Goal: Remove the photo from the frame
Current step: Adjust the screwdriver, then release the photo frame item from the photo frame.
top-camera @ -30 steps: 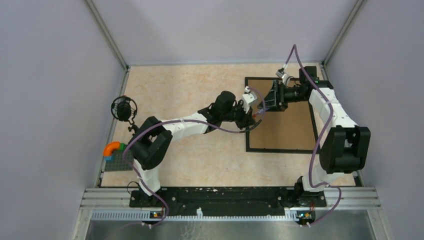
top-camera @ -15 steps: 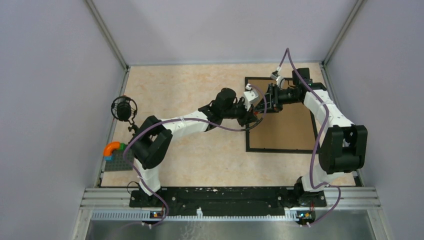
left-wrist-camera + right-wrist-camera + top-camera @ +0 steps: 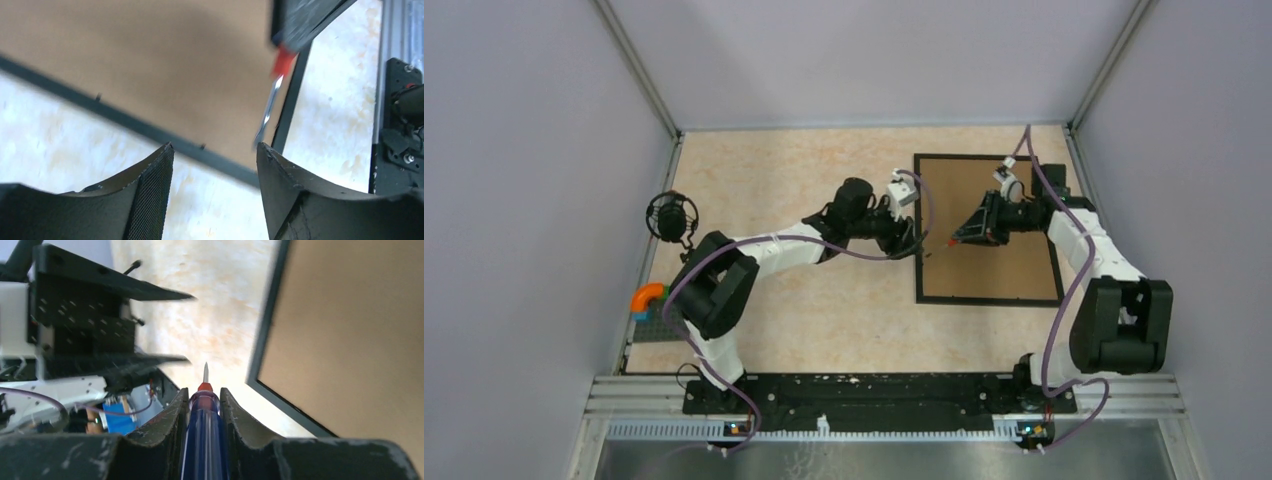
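The frame (image 3: 918, 230) lies face down at the right of the table, thin black border around a brown board back (image 3: 999, 270). The photo is hidden under that board. My right gripper (image 3: 965, 231) hovers over the board's upper left and is shut on a blue-handled screwdriver (image 3: 202, 430); its red collar and metal tip (image 3: 936, 247) point left toward the frame's left edge (image 3: 262, 340). My left gripper (image 3: 913, 241) sits just left of that edge, open and empty. In the left wrist view its gripper (image 3: 215, 147) faces the frame edge (image 3: 150, 131), with the screwdriver (image 3: 272, 100) above.
A black round device (image 3: 671, 216) stands by the left wall. A grey baseplate with orange, blue and green bricks (image 3: 652, 300) lies at the near left. Grey walls close in three sides; a metal rail (image 3: 884, 390) runs along the near edge.
The left gripper opened, let go of the screwdriver and drew back left. The right gripper shut on the screwdriver and carried it toward the near side, over the frame's back.
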You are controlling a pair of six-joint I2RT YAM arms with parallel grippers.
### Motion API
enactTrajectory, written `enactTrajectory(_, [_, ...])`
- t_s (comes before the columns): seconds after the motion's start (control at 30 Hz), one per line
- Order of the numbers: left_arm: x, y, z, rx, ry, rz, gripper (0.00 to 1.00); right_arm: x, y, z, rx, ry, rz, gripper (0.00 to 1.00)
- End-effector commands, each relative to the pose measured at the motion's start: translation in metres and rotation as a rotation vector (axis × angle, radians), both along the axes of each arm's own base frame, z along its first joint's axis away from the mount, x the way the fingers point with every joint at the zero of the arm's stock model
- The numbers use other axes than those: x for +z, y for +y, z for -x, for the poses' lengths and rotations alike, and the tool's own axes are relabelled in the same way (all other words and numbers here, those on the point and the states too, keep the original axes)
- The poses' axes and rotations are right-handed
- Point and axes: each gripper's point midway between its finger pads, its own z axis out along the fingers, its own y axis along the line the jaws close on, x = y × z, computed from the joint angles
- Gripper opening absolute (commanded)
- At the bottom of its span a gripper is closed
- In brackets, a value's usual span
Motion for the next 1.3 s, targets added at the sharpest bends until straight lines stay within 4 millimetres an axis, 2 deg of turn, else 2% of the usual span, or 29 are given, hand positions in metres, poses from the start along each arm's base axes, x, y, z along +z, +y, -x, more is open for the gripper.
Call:
enactTrajectory(0.0, [-0.009,0.033,-0.008,0.064,0.065,0.014,0.66,-0.024,-0.032,0.000,-0.222,0.020,0.028,0.00])
enactTrajectory(0.1, [-0.040,0.037,-0.003,0.103,0.194,-0.029,0.64,-0.041,-0.037,0.002,-0.270,0.029,0.036,0.00])
enactTrajectory(0.2, [-0.070,0.038,0.003,0.178,0.384,-0.041,0.56,-0.057,-0.046,-0.002,-0.340,0.050,0.086,0.00])
enactTrajectory(0.3, [-0.089,0.035,0.009,0.213,0.502,-0.021,0.51,-0.069,-0.050,-0.006,-0.413,0.064,0.091,0.00])
enactTrajectory(0.47, [-0.101,0.027,0.008,0.217,0.565,0.001,0.46,-0.078,-0.059,-0.017,-0.542,0.022,0.087,0.00])
enactTrajectory(0.7, [-0.118,0.016,0.011,0.200,0.599,-0.010,0.33,-0.080,-0.044,-0.020,-0.533,-0.040,0.062,0.00])
enactTrajectory(0.83, [-0.125,0.012,0.014,0.206,0.626,-0.012,0.29,-0.080,-0.036,-0.023,-0.509,-0.039,0.063,0.00])
enactTrajectory(0.97, [-0.129,0.009,0.014,0.213,0.637,-0.014,0.29,-0.082,-0.032,-0.017,-0.480,-0.022,0.065,0.00])
enactTrajectory(1.13, [-0.134,0.008,0.012,0.223,0.649,-0.015,0.28,-0.087,-0.017,0.004,-0.432,0.018,0.069,0.00])
enactTrajectory(1.27, [-0.137,0.008,0.013,0.225,0.653,-0.022,0.27,-0.088,-0.016,0.007,-0.446,0.015,0.052,0.00])
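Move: The frame's left border lies about 12 cm below the left hand and 1 cm back. The clip on that border's inner edge is 2 cm to the left hand's right, 1 cm back and 12 cm down. From the right hand, which already grips the screwdriver, the clip is some 7 cm left, 2 cm back and 14 cm down. The frame's near left corner sits about 9 cm back of the clip and 2 cm left of it. Left fingers sink 12 cm, narrowing around the frame's left border; right lowers the still-gripped screwdriver 10 cm towards the clip. ##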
